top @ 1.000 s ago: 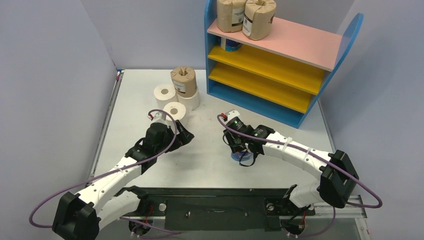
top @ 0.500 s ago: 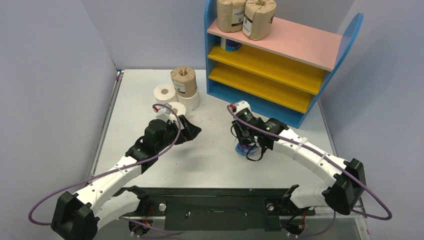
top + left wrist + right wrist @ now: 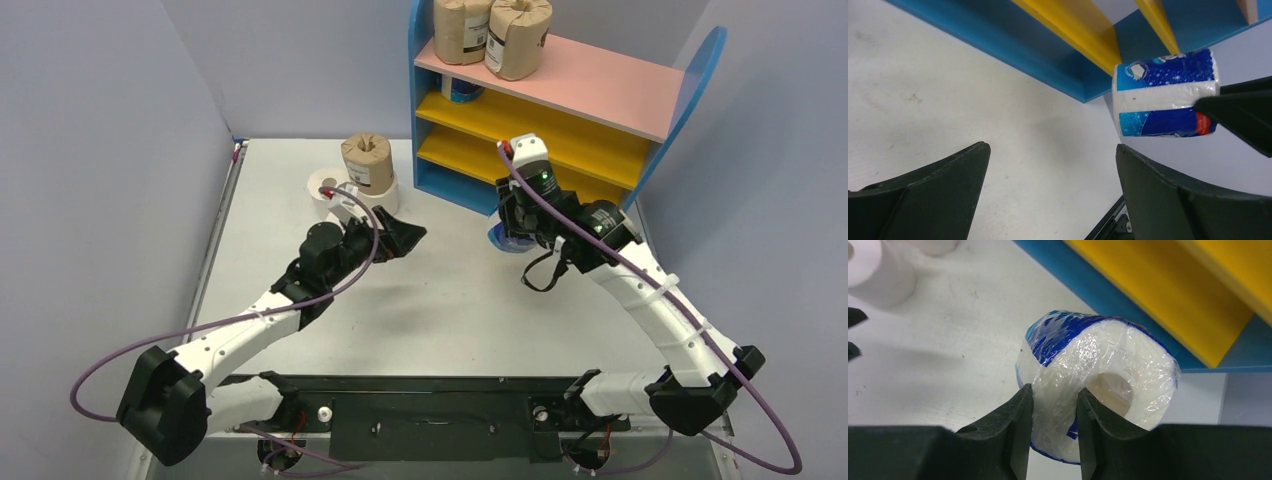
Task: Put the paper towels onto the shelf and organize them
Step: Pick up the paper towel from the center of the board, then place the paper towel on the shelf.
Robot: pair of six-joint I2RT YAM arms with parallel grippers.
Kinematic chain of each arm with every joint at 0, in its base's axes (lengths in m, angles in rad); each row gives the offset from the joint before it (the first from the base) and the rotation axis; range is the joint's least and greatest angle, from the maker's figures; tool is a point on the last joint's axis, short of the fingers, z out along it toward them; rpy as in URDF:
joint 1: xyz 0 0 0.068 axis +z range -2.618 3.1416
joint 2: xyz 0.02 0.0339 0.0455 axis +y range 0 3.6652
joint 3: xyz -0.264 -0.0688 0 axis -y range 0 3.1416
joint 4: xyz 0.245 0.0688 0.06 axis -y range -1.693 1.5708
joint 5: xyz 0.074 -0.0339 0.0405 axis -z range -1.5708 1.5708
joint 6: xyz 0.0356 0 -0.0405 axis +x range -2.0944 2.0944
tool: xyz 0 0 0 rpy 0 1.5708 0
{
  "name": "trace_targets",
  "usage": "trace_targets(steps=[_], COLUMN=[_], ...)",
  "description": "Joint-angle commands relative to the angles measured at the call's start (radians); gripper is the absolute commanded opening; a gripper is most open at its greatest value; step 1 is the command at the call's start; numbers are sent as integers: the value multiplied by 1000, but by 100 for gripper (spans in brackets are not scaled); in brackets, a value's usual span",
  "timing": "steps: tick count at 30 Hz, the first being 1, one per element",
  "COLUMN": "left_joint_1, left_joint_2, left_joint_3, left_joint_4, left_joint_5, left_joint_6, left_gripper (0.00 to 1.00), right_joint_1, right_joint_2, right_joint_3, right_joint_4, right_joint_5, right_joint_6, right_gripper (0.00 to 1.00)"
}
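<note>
My right gripper (image 3: pixel 512 235) (image 3: pixel 1054 390) is shut on a blue-and-white wrapped paper towel roll (image 3: pixel 501 238) (image 3: pixel 1108 355). It pinches the roll's wall, with one finger in the hollow core. The roll hangs above the table just in front of the middle of the shelf's (image 3: pixel 600 85) bottom edge. My left gripper (image 3: pixel 405 238) (image 3: pixel 1053 147) is open and empty over bare table, and looks at that same roll (image 3: pixel 1163 95). Two brown-wrapped rolls (image 3: pixel 462 28) (image 3: pixel 518 38) stand on the pink top board. A blue-and-white roll (image 3: pixel 460 90) sits on the upper yellow board at its left end.
Behind the left gripper, a brown roll (image 3: pixel 367 160) sits on top of a white roll (image 3: pixel 384 200), with another white roll (image 3: pixel 325 185) beside them. The shelf's blue base board (image 3: pixel 1128 305) lies close ahead of the held roll. Grey walls close in on both sides of the table.
The right arm has lifted the blue-and-white roll off the table and carried it back and right toward the shelf. The left arm has reached forward and right, still open.
</note>
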Motion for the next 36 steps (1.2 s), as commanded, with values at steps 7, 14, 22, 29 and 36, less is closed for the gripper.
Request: trace_targets(steps=[7,14,22,29,36], left_joint_1=[-109,-112,-111,-111,-117], left_joint_2=[190,302,421,536,606], left_joint_3=[267,366,451,560,585], left_joint_4=[246,397,515,537,622], left_joint_5=[14,39,155,206,253], left_joint_6=[154,322,586,627,633], left_gripper=[96,96,96,96,96], right_joint_1=[-28,-36,-45,-74,-122], right_joint_2=[133,255,311,317,318], right_joint_3=[457,634,694,664,652], right_joint_4=[-127,-121,-77,-42,-4], right_joint_5=[144,158,156,144,99], right_joint_6=[-65,-75,-81,-87,-80], right_gripper=[26,26,26,26,26])
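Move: The right hand already holds the blue-wrapped paper towel in mid-air; the free spot on the upper yellow shelf lies about 20 cm ahead of it, 1 cm to its right and 2 cm higher. From this hand, the stored blue roll is about 24 cm ahead, 9 cm left and 2 cm up, and the nearer brown roll about 23 cm ahead, 1 cm right and 16 cm up. From the open left hand, the held paper towel is some 19 cm right, 2 cm ahead and 4 cm up; the front white roll is about 12 cm ahead, 12 cm left and 18 cm below. Keeping its pinch on the blue-wrapped paper towel, the right hand lifts it fast by about 12 cm, then levels off with a slight sink and carries it some 9 cm forward towards the front of the upper yellow shelf, its fingers tipping up and swinging a little clockwise. Meanwhile the open left hand sweeps right, up and forward towards the held roll, closing in by well over 10 cm, its fingers tipping up by some 45 degrees and staying wide open without reaching it. ##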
